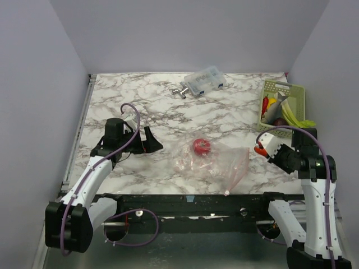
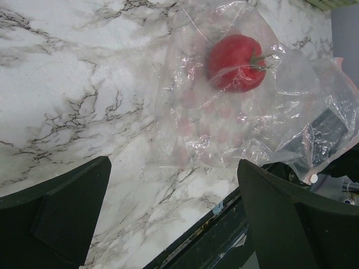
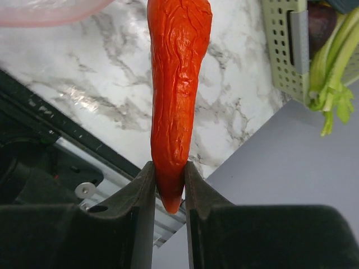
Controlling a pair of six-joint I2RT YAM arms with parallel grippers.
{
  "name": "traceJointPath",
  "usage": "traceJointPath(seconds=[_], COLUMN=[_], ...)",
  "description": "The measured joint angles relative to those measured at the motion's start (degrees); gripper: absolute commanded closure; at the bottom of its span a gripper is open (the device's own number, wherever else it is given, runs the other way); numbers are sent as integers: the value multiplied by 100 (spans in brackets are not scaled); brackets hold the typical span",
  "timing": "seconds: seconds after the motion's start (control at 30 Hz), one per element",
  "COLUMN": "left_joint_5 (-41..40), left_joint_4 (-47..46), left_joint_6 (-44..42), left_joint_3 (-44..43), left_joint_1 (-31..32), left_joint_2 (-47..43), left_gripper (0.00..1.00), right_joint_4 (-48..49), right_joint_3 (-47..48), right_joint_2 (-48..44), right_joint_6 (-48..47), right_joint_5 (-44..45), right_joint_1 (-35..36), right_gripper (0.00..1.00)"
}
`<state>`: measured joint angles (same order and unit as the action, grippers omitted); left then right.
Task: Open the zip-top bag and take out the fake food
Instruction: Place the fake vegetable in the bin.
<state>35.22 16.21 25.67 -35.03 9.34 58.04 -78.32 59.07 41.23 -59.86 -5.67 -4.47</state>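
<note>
The zip-top bag (image 1: 216, 163) lies flat and crinkled at the table's middle front, with its pink strip toward the right. Inside it sits a red tomato-like piece of fake food (image 1: 201, 147), also seen through the plastic in the left wrist view (image 2: 236, 61). My left gripper (image 1: 150, 140) stands open just left of the bag (image 2: 224, 129), and nothing is between its fingers (image 2: 73, 202). My right gripper (image 1: 259, 147) hangs right of the bag. It is shut on the narrow tip of a wrinkled orange-red chili pepper (image 3: 176, 84), which is clear of the bag.
A green basket (image 1: 284, 88) at the back right holds more toy foods, among them a green stalk (image 3: 331, 67). At the back middle lie a small clear box (image 1: 205, 80) and a metal fitting (image 1: 180, 90). The table's front edge runs just below the bag.
</note>
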Motion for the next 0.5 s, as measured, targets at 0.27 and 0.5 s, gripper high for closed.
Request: traceJointPath(seconds=[0.27,0.5], left_joint_5=[-35,-245], left_joint_4=[479,684], left_joint_6=[-402,-754], left_joint_3=[-323,-404], left_joint_1=[-35,-39], left_joint_2=[-461,-859], left_gripper=[1,1], right_joint_4=[1292,3091], right_joint_3=[70,-162], right_joint_2=[553,1344], right_joint_6=[673,1506], right_joint_5=[479,754], right_joint_1=[0,-76], right_gripper=[87,92])
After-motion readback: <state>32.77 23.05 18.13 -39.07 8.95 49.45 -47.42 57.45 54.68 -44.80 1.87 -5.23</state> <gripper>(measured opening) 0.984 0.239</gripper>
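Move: The bin's middle lies about 27 cm ahead of the right gripper, 11 cm to its right and 13 cm lower. The eggplant in its near end is some 20 cm ahead and 9 cm right; the celery beyond is about 25 cm ahead, 17 cm right. The bagged tomato sits 12 cm ahead and 22 cm left. From the left gripper the bin is roughly 21 cm ahead and 51 cm right. Keep the fake carrot pinched by its tail in the right gripper and carry it forward towards the bin, about 12 cm, gathering speed and easing some 3 cm right while staying high. On the way tip the fingers up and forward by about 15 degrees and turn the wrist clockwise about as much. Lift the empty, open left gripper about 4 cm. ##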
